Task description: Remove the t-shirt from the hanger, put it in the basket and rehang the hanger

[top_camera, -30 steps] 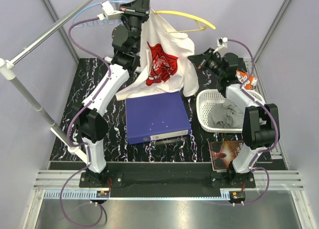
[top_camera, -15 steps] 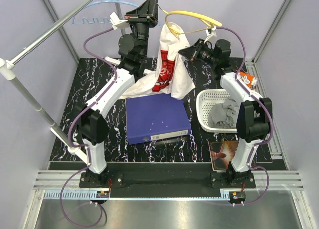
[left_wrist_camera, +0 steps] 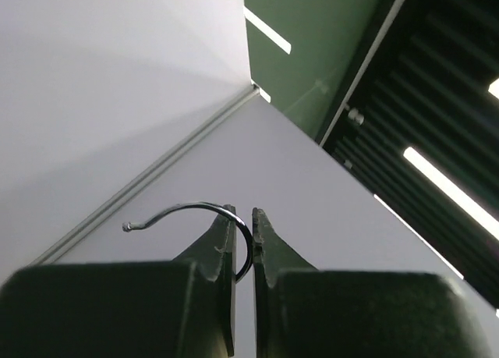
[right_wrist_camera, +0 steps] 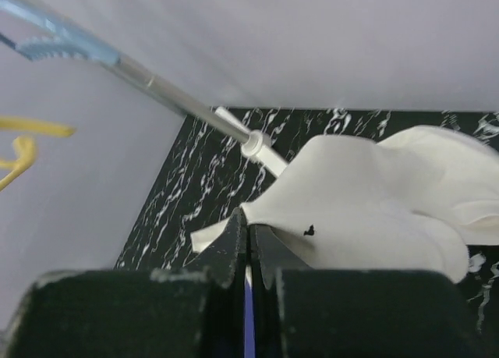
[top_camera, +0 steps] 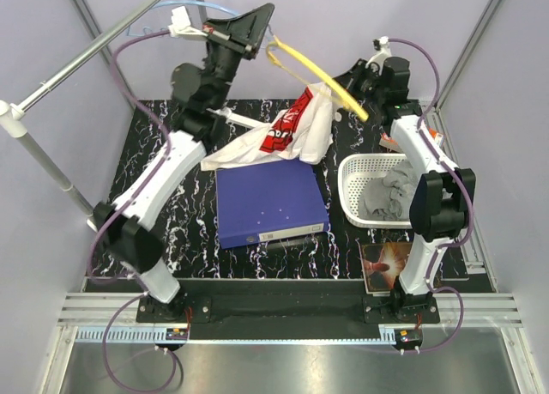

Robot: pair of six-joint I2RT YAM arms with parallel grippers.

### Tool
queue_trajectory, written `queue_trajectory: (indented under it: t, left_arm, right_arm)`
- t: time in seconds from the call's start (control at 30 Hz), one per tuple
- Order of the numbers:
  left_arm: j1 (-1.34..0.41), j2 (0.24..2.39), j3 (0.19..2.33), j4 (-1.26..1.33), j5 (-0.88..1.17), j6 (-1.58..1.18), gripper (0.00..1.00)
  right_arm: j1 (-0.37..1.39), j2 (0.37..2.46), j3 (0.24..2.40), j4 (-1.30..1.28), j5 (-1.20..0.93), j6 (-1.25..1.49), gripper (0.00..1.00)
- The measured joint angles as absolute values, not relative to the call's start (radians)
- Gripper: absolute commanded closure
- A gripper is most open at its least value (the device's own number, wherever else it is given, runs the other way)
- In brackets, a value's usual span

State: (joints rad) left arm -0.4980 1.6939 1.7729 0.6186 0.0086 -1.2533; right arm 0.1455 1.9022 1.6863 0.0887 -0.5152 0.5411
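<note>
The white t-shirt [top_camera: 283, 136] with a red print droops from the raised right gripper [top_camera: 346, 87] onto the mat and the blue binder. The right gripper [right_wrist_camera: 249, 221] is shut on an edge of the t-shirt [right_wrist_camera: 366, 202]. The yellow hanger [top_camera: 319, 68] is held high at the back, tilted, with only its lower end still near the cloth. The left gripper [top_camera: 264, 21] is raised and shut on the hanger's metal hook [left_wrist_camera: 191, 214]; the hook wire runs between its jaws [left_wrist_camera: 243, 241].
A blue binder [top_camera: 270, 201] lies mid-mat. A white basket [top_camera: 352, 166] with grey cloth stands at the right. A snack packet [top_camera: 429, 136] is behind it. A book [top_camera: 390, 265] lies near the right base. A metal rail [top_camera: 51, 166] crosses the left side.
The left gripper tilted the hanger; the t-shirt slid off it and dropped lower over the binder. The right gripper moved up and back with the cloth.
</note>
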Motion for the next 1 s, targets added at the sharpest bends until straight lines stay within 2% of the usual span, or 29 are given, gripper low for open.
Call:
queue_trajectory:
  t: [0.2,0.4,0.53,0.63,0.8,1.0]
  left_arm:
    - [-0.485,1.38,1.576,0.495,0.164,-1.011,1.0]
    - [-0.485,1.089,1.333,0.388,0.208,-0.847,1.0]
    - [-0.485,0.987,1.233,0.263,0.213,-0.751,1.0]
    - [-0.485,0.954,1.198,0.167,0.206,-0.686,1.0]
    - [-0.485,0.905,1.16,0.046,0.179,-0.612,1.0]
    - [-0.485,0.884,1.149,0.038,0.171,-0.59,1.0]
  right_arm:
    - [0.043,1.911,1.816,0.009,-0.527,0.55,1.0]
    - [0.032,1.918,2.075,-0.12,-0.548,0.512,1.0]
    - [0.038,1.99,2.37,-0.2,-0.58,0.503,1.0]
    - [0.044,2.024,2.487,-0.245,-0.604,0.501,1.0]
    - [0.067,2.046,2.479,-0.294,-0.624,0.493,1.0]
    - [0.102,2.104,2.397,-0.39,-0.62,0.475,1.0]
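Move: Below the left hand, which still grips the yellow hanger's hook, lies the blue binder, about 7 cm back, 5 cm right and 57 cm lower. The right hand already pinches the t-shirt; the t-shirt's bulk is some 13 cm left of it, 2 cm back and 18 cm down. From the right hand, the white basket is about 18 cm back, 17 cm right, 26 cm down; the orange book, 3 cm ahead, 21 cm right, 28 cm down. Pulling the yellow hanger away from the t-shirt, the left hand draws back about 16 cm and somewhat left, then sinks about 13 cm, its upward-tipped fingers swinging down to the right. The right hand, still pinching the t-shirt, slips 6 cm right and hoists it some 21 cm, tipping up, then drops back by half and eases left. ##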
